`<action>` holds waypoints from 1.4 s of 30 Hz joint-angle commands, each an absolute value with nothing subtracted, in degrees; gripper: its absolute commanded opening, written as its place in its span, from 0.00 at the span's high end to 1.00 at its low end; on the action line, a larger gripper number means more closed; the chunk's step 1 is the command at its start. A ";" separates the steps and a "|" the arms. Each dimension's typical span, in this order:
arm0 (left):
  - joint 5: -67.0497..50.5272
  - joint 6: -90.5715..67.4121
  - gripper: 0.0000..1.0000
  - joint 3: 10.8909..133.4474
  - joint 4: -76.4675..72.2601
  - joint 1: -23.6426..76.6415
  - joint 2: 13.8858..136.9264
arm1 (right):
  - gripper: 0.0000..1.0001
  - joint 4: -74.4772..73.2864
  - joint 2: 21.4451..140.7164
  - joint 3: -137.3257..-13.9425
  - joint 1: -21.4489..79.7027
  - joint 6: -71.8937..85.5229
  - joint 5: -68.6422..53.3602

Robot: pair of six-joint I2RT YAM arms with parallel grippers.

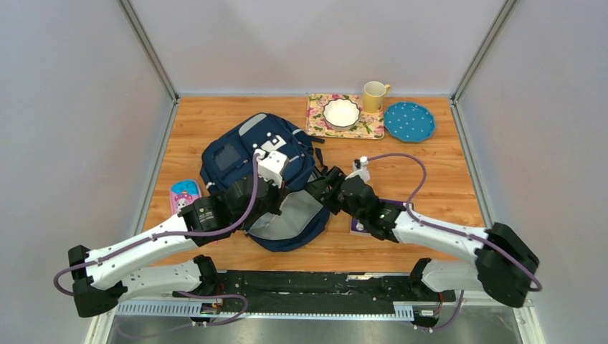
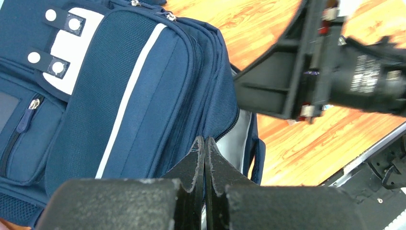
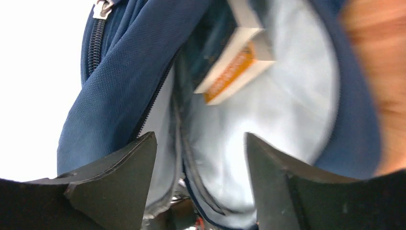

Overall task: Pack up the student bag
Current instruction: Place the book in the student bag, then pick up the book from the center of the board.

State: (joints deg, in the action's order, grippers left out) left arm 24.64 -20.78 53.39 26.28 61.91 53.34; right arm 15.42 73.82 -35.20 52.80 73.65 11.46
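Note:
The student bag (image 1: 240,154), navy with a grey stripe and a white snap patch, lies in the middle of the table. Its mouth faces the arms and shows grey lining (image 1: 287,218). My left gripper (image 2: 205,140) is shut at the zipper edge of that mouth (image 1: 285,192), and the rim appears pinched in its tips. At the mouth from the right, my right gripper (image 3: 201,139) is open, with only grey lining between its fingers (image 1: 320,188). A white and orange flat item (image 3: 234,67) rests inside the bag, apart from the fingers.
A pink pencil case (image 1: 185,193) lies left of the bag. A purple book (image 1: 361,226) sits under the right arm. At the back stand a floral mat (image 1: 315,122) with a white bowl (image 1: 341,112), a yellow mug (image 1: 373,95) and a blue dotted plate (image 1: 409,120).

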 commanded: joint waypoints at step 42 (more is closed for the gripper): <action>-15.38 -40.59 0.25 64.69 -2.11 58.01 103.27 | 0.01 -34.90 50.01 -27.07 -8.44 41.13 0.88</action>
State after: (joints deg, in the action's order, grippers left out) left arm -8.78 -34.26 64.49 4.73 59.20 101.86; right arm -39.83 50.17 -27.68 -8.10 43.57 3.22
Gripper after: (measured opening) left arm 0.750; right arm 0.996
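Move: The purple book lies some 29 cm to the right of the left hand, 5 cm back and 25 cm below; from the right hand it is about 23 cm to the right, 5 cm back and 16 cm down. The bag's middle is some 17 cm left of the right hand, 5 cm ahead and 8 cm lower. The flowered tray stands about 27 cm ahead of the right hand, 10 cm to its right. Left releases the bag flap; both open hands swing right, about 18 and 33 cm, down towards the purple book. ##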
